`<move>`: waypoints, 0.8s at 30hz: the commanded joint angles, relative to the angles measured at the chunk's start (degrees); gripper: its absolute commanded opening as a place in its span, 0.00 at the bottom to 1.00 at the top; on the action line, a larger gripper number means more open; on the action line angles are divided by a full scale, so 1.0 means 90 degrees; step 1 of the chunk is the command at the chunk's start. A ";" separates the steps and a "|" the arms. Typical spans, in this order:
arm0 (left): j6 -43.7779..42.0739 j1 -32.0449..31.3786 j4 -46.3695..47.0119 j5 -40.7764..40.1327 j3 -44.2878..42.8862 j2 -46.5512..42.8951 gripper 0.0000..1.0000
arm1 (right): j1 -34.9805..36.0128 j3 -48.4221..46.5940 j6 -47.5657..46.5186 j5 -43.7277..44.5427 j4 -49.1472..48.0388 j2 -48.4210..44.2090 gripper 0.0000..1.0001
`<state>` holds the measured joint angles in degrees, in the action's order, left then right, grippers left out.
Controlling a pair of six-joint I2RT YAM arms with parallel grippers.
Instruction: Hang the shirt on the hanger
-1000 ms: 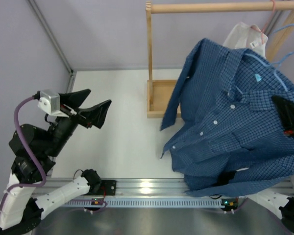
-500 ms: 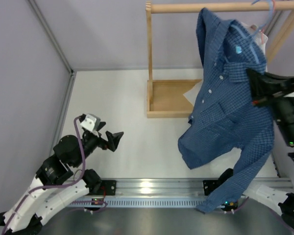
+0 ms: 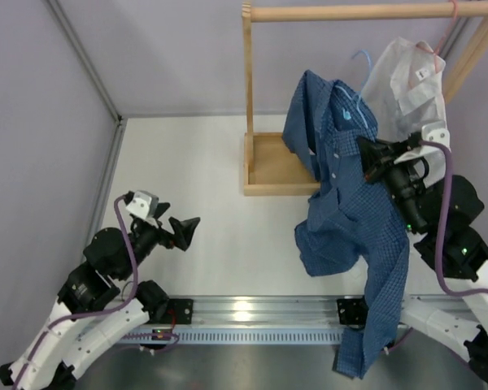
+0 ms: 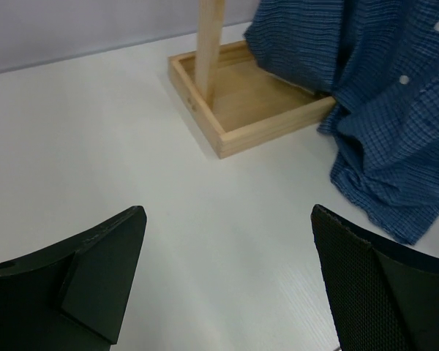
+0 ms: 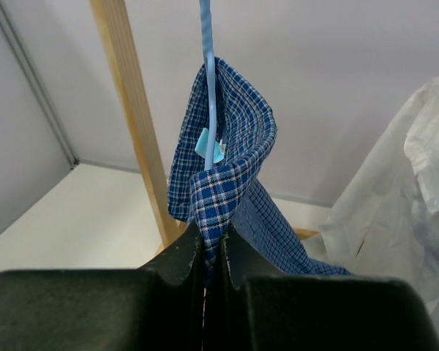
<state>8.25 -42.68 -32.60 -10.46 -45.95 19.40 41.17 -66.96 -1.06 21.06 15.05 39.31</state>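
Observation:
The dark blue checked shirt [image 3: 342,191] hangs in the air in front of the wooden rack, one sleeve trailing over the table's near edge. My right gripper [image 3: 368,151] is shut on its collar [image 5: 227,157], the cloth pinched between the jaws [image 5: 214,245]. The light blue hanger [image 3: 359,60] rises out of the collar with its hook free below the rail; its wire [image 5: 207,66] runs straight up in the right wrist view. My left gripper [image 3: 184,231] stands open and empty well above the table at the left [image 4: 228,213], with the shirt's hem [image 4: 395,117] to its right.
A wooden rack has a post [image 3: 248,81], a top rail [image 3: 350,12] and a tray base [image 3: 272,162]. A white shirt [image 3: 407,77] hangs on a pink hanger [image 3: 452,10] at the rail's right end, close behind the blue shirt. Grey walls close off the left and the back.
The right arm carried the shirt and hanger down and left. The left arm came down from a raised pose and stayed open.

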 commanded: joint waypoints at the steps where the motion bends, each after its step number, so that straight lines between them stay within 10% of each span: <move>1: 0.0176 0.0656 0.0136 -0.0534 0.0067 0.0158 0.98 | 0.0065 -0.0947 -0.0145 0.0521 -0.1018 0.0767 0.00; 11: 0.0626 0.2962 0.0155 -0.1407 0.0126 0.0413 0.98 | -0.0765 -0.2735 0.0761 0.0104 -0.0637 0.2652 0.00; 24: 0.0568 0.3150 0.0282 -0.0996 0.0174 0.0452 0.98 | -0.1713 -0.3859 0.1251 -0.0807 -0.0637 0.4059 0.00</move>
<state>13.41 -14.90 -32.58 -20.36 -44.75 23.03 27.42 -97.34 8.56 16.47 13.67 74.22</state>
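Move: Your right hand grips the shirt and its blue hanger; the rack's rod, where the hook should go, crosses about 30 cm ahead, 5 cm left and some 10 cm above that hand. The rod's left upright stands about 28 cm left and 28 cm ahead, its middle 18 cm lower than the hand. The hanging white shirt is roughly 25 cm ahead, 15 cm right and 15 cm below. From the empty left hand the rod spot lies about 35 cm ahead, 40 cm right, 25 cm above. Carry the pinched shirt and hanger forward about 15 cm with the right gripper, rising some 6 cm, mostly early on, to bring the hook up to the rod; keep the fingers shut and let the wrist roll and turn only slightly. Meanwhile swing the empty, open left gripper about 12 cm left and a little forward, turning it some 40 degrees counter-clockwise, then hold it there. ##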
